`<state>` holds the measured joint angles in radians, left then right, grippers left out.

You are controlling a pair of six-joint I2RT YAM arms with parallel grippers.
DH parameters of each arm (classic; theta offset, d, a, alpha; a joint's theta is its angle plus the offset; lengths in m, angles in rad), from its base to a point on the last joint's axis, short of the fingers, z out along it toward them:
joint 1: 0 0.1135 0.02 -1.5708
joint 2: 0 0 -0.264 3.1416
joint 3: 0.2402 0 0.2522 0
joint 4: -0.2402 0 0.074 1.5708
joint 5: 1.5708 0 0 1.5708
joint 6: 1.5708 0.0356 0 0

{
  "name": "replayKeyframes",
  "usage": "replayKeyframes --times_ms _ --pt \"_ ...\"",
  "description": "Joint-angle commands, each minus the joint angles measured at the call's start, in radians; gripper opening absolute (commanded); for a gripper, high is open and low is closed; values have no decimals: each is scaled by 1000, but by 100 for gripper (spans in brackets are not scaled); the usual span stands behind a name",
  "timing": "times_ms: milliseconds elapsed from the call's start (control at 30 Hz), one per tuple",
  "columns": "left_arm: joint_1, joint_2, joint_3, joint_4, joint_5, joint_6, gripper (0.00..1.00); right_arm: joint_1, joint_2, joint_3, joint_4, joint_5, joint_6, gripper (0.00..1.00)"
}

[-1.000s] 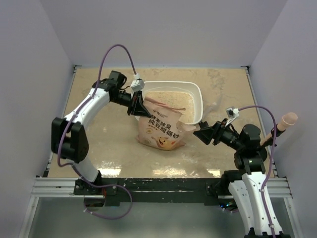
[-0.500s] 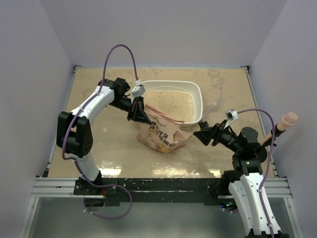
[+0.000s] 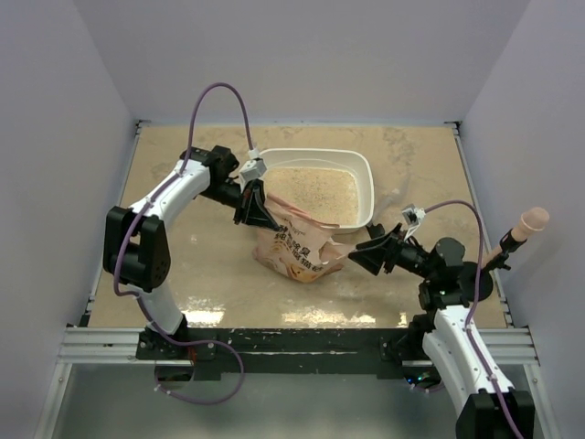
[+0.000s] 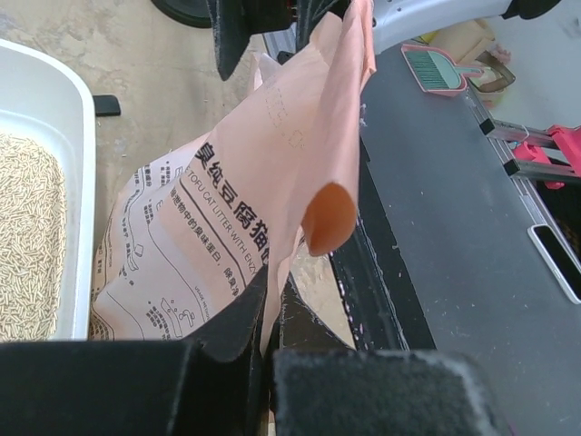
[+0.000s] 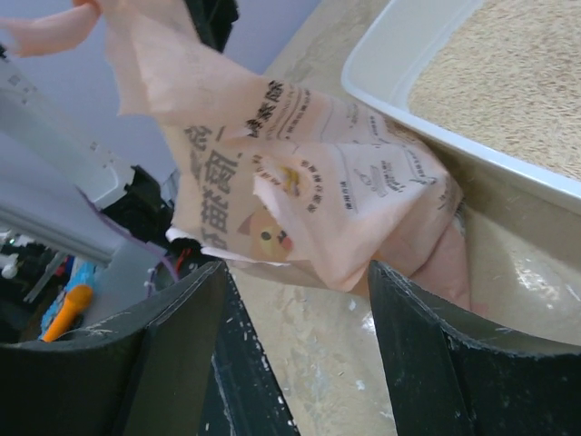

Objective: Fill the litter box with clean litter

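Note:
The white litter box (image 3: 366,179) sits at the table's back centre, its floor covered with pale clean litter (image 3: 318,191). An orange-pink printed bag (image 3: 300,249) stands slumped on the table against the box's near wall. My left gripper (image 3: 260,212) is shut on the bag's upper left edge; in the left wrist view the thin film (image 4: 238,204) runs down between the closed fingers (image 4: 238,320). My right gripper (image 3: 362,252) is open just right of the bag's lower corner, with the bag (image 5: 320,182) ahead of its spread fingers and not between them.
A stick with a pink rounded tip (image 3: 527,221) leans at the right wall. Purple walls close in the table on three sides. The box rim (image 5: 399,68) runs close behind the bag. A black frame bar borders the near edge.
The left gripper has hardly moved, and the bag still sags on the table. The right gripper has moved left, closer to the bag.

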<state>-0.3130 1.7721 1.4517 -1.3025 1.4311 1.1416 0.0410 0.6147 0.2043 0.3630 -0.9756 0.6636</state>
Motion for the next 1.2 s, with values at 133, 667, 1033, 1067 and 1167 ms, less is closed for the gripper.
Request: replayKeyframes --times_ms 133,667,1033,1067,1167 --pt "9 -45 -8 -14 115 50 0 13 -67 -39 263 -134 137 70" --pt "12 -45 -13 -12 123 55 0 189 81 15 209 43 10 65" --pt "14 -49 -24 -12 127 58 0 195 92 70 72 195 -41 10" --pt "12 -51 -24 -12 130 60 0 195 83 78 41 246 -61 6" --pt "14 -63 -33 -12 132 61 0 195 43 136 -148 397 -100 0"
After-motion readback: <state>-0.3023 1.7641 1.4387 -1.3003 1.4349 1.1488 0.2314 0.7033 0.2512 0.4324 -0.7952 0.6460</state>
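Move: The litter bag's right-hand mouth edge is just off the right fingertips, roughly 4 cm to their left, 1 cm ahead and about level. The bag's body lies about 15 cm left, 3 cm ahead and 10 cm down; the litter box 11 cm left, 18 cm ahead; a black block 9 cm right, 5 cm ahead, both well below. From the left hand, already holding the bag's other top corner, that edge is some 17 cm right, 6 cm back and slightly lower. The right fingers shut from well open onto the bag's right-hand mouth edge, pinching it. Before that, the hand backs off and rises some 2-3 cm, swings left and down around the edge while turning about 10 degrees counter-clockwise, then eases forward about 3 cm as it closes, undoing the turn. The left hand stays put, keeping its grip on the opposite corner. ##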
